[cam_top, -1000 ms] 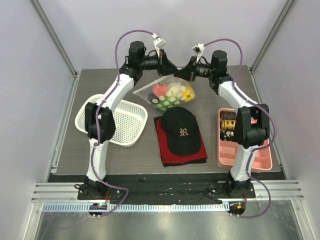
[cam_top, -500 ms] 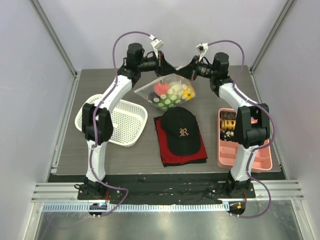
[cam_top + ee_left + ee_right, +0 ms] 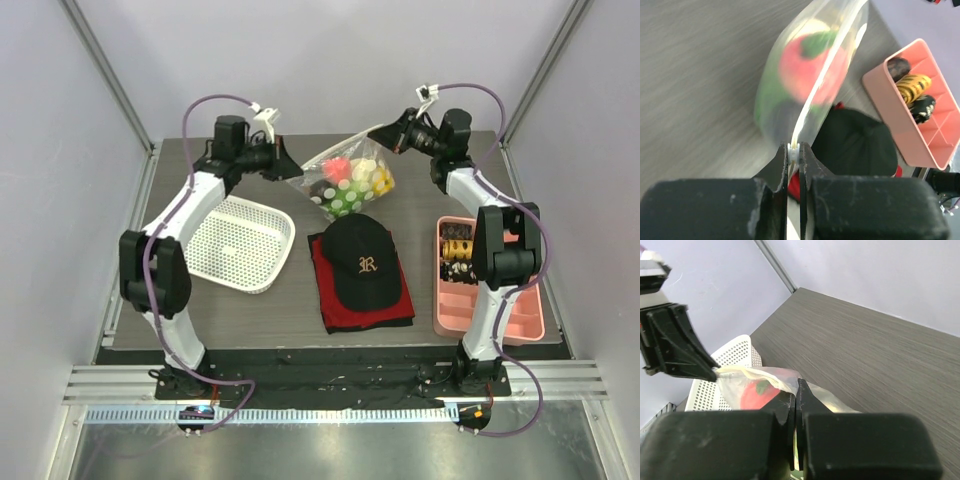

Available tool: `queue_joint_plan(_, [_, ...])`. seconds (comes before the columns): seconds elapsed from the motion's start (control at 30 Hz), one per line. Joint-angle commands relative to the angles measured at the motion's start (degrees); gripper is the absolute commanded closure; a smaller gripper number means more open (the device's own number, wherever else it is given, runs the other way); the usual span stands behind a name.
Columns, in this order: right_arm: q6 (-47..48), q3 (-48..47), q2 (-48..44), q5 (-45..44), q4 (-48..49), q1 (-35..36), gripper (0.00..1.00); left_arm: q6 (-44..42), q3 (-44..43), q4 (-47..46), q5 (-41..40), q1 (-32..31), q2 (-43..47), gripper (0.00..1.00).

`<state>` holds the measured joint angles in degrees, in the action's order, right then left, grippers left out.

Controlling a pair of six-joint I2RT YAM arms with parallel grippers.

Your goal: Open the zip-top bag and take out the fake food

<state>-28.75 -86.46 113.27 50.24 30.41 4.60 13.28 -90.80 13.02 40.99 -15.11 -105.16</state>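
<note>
The zip-top bag (image 3: 347, 182), clear with white dots, hangs stretched above the table's far middle between both grippers. My left gripper (image 3: 291, 172) is shut on the white zip strip at the bag's left end (image 3: 795, 151). At the bag's upper right corner, my right gripper (image 3: 386, 134) is shut on the bag's edge (image 3: 796, 392). The fake food is inside: a red-pink peach (image 3: 335, 168) (image 3: 810, 65) (image 3: 757, 392), a yellow citrus (image 3: 380, 181), a green piece (image 3: 347, 203) and a dark ball (image 3: 318, 190).
A white mesh basket (image 3: 235, 240) (image 3: 735, 360) sits left of centre, under the left arm. A black cap (image 3: 362, 262) (image 3: 855, 145) lies on a red cloth (image 3: 330, 300) in front of the bag. A pink tray (image 3: 490, 290) (image 3: 915, 105) with small bits stands at the right.
The left gripper has shut on the zip strip and moved left, away from the right gripper. The right gripper shifted up and right. The bag is now stretched wider between them.
</note>
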Motion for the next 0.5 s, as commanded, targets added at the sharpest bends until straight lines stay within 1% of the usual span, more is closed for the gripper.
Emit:
queue_joint_plan(0.0, [-2.8, -1.96, 1.51, -5.5, 8.0, -1.26, 0.99, 2.1, 6.51, 6.84, -7.41, 2.46, 7.16, 1.0])
queue_joint_plan(0.1, [-2.1, -3.63, 2.47, -4.72, 5.98, -1.26, 0.98, 3.16, 11.43, 7.64, -7.78, 2.37, 10.94, 1.0])
queue_joint_plan(0.13, [-2.44, -4.59, 2.91, -3.75, 5.97, -1.17, 0.99, 3.07, 12.22, 7.29, -4.9, 2.37, 11.9, 0.98])
queue_joint_plan(0.17, [-2.8, -5.21, 3.35, -2.44, 6.41, -0.83, 0.99, 3.07, 12.67, 6.94, -2.78, 2.46, 13.3, 0.94])
queue_joint_plan(0.2, [-4.37, -5.65, 4.49, 1.66, 7.37, -0.65, 0.99, 3.33, 12.41, 5.8, -0.93, 2.37, 13.84, 0.89])
queue_joint_plan(0.23, [-5.51, -5.92, 4.85, 3.53, 11.12, -0.38, 0.99, 3.77, 11.62, 5.27, 2.57, 2.37, 14.02, 0.76])
queue_joint_plan(0.27, [-7.09, -5.31, 5.11, 4.94, 14.12, -0.03, 0.98, 5.34, 10.4, 4.4, 3.99, 2.37, 13.76, 0.7])
queue_joint_plan(0.3, [-8.76, -4.69, 5.29, 6.35, 17.45, -0.03, 0.98, 5.88, 7.43, 3.6, 4.88, 2.37, 13.15, 0.65])
queue_joint_plan(0.33, [-12.78, -4.25, 6.07, 8.45, 23.49, -0.03, 0.99, 6.67, 5.31, 2.73, 5.41, 2.37, 12.53, 0.45])
queue_joint_plan(0.37, [-14.73, -4.6, 6.6, 10.04, 25.81, 0.14, 0.99, 7.63, 3.11, 2.89, 4.98, 2.37, 11.31, 0.36])
queue_joint_plan(0.4, [-16.32, -5.12, 7.31, 11.36, 27.49, 0.41, 0.99, 7.9, -1.87, 3.24, 4.19, 2.37, 8.69, 0.31])
queue_joint_plan(0.43, [-17.81, -5.65, 7.92, 12.68, 28.29, 0.5, 0.99, 8.16, -4.27, 3.85, 3.84, 2.37, 6.83, 0.29])
queue_joint_plan(0.47, [-17.57, -5.57, 7.84, 12.95, 28.3, 0.76, 0.98, 8.78, -6.56, 4.21, 3.4, 2.28, 5.16, 0.29])
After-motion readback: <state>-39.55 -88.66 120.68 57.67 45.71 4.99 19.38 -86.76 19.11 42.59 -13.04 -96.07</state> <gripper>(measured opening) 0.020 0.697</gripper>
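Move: The left hand already pinches the near left corner of the zip-top bag. The bag's food-filled middle lies about 12 cm to that hand's right, level with it fore and aft, and some 7 cm below. The white basket is roughly 21 cm left of the hand and 13 cm back, the black cap some 16 cm right and 18 cm back, both well below. From the right hand, holding the zip edge's other end, the bag's middle is about 9 cm back, 5 cm left and 10 cm lower. The left fingers let go of the bag's zip corner: still shut, the hand first draws back and left and sinks slightly, then spreads the fingers wide while drawing back to about 5 cm from its start, and finally lifts some 5 cm clear. The right hand keeps its pinch on the other end, dipping about 3 cm, partly rising again, and easing 2 cm left. ##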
